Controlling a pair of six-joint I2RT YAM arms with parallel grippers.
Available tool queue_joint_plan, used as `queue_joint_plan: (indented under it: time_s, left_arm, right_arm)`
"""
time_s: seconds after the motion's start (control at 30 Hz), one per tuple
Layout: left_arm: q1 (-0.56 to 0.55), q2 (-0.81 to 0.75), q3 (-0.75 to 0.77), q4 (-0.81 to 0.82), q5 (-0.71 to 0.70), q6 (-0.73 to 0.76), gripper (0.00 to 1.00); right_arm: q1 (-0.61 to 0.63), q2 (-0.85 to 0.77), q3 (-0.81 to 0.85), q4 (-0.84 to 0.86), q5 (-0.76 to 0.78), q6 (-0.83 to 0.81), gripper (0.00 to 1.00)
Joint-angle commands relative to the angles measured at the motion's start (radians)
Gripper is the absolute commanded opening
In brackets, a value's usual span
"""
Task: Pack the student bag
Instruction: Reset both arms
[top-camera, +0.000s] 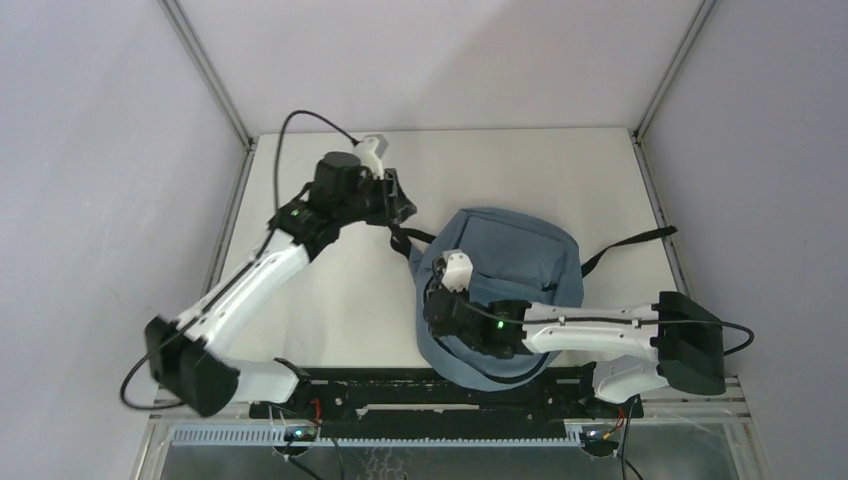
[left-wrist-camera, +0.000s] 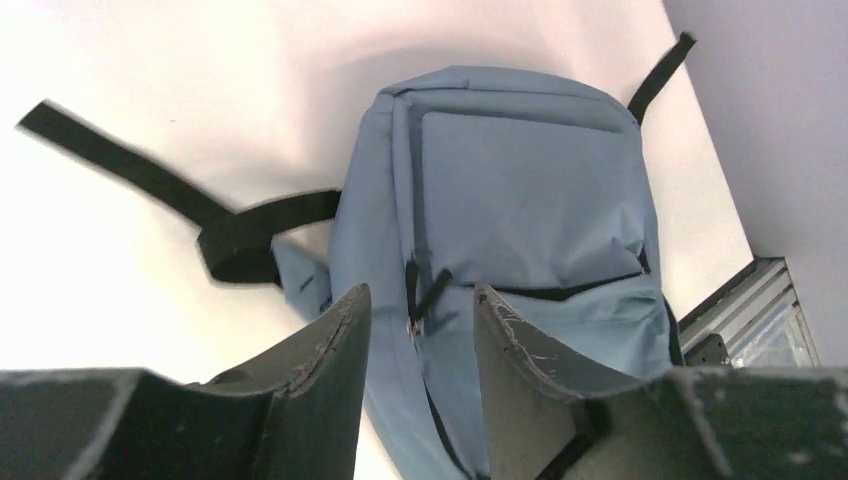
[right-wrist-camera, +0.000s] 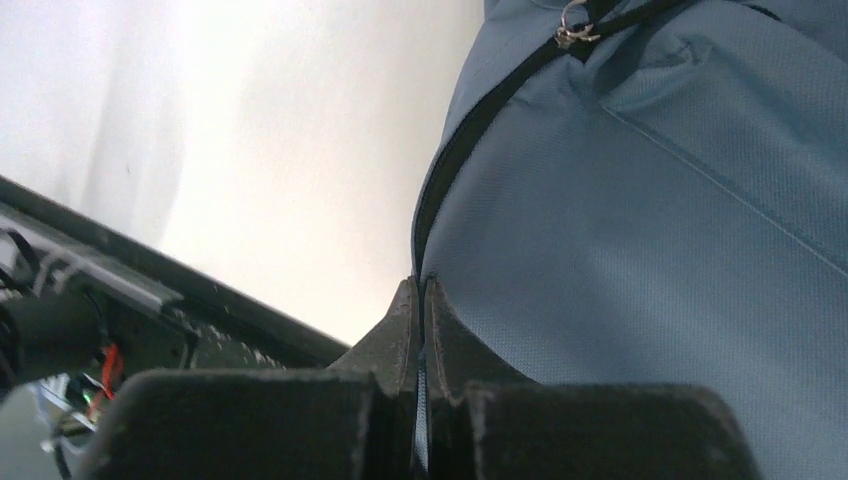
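The student bag (top-camera: 520, 255), dusty blue with black zipper trim, lies on the white table (top-camera: 330, 300) right of centre. My left gripper (top-camera: 405, 212) hovers by the bag's upper left corner, over a black strap. In the left wrist view the bag (left-wrist-camera: 520, 190) lies beyond my left gripper (left-wrist-camera: 420, 295), which is open and holds nothing. A zipper pull (left-wrist-camera: 412, 318) shows through the gap. My right gripper (top-camera: 432, 315) is at the bag's left edge. In the right wrist view my right gripper (right-wrist-camera: 421, 282) is shut on a thin fold of the bag (right-wrist-camera: 650, 230) beside the black zipper line.
Black straps trail from the bag, one to the left (left-wrist-camera: 120, 160) and one to the right (top-camera: 630, 245). A black rail (top-camera: 430, 385) runs along the table's near edge. Pale walls and metal frame posts (top-camera: 665, 70) enclose the table.
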Motion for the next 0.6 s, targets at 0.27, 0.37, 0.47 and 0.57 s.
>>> queue_joint_plan:
  time_s: [0.27,0.37,0.47,0.57]
  left_arm:
    - [0.106,-0.48,-0.21,-0.206,-0.274,-0.058,0.61]
    - [0.107,-0.546,-0.218,-0.252,-0.32,-0.065,0.69]
    - [0.108,-0.612,-0.249,-0.264,-0.41,-0.1,0.84]
    - [0.109,-0.659,-0.285,-0.264,-0.467,-0.129,0.92]
  right_arm:
    - [-0.552,0.437,0.591,0.144,-0.29,-0.133,0.25]
    - [-0.602,0.571,0.914,-0.085,-0.378,-0.172,0.74]
    - [-0.582,0.522,0.927,-0.094,-0.325,-0.235,0.96]
    - [-0.548,0.372,0.753,0.003,-0.264,-0.287,1.0]
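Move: At the bag's left front edge, the right hand's shut fingers already pinch the zip seam; the bag's middle lies about 8 cm ahead of this hand and 15 cm to its right, the zip pull some 13 cm ahead and 3 cm right, and the strap loop roughly 20 cm ahead and 6 cm left, all a few centimetres lower. From the empty, half-open left hand, the bag's middle is about 8 cm back, 19 cm right and 20 cm below. Dragging the bag by its pinched left edge, the right hand sweeps forward over the table, opens wide midway to let the seam go, and carries on, rising late, for about 29 cm in all. Meanwhile the left hand swings some 15 cm left, away from the bag, drawing back and lifting a little, turning about 25 degrees counter-clockwise and opening fully. ##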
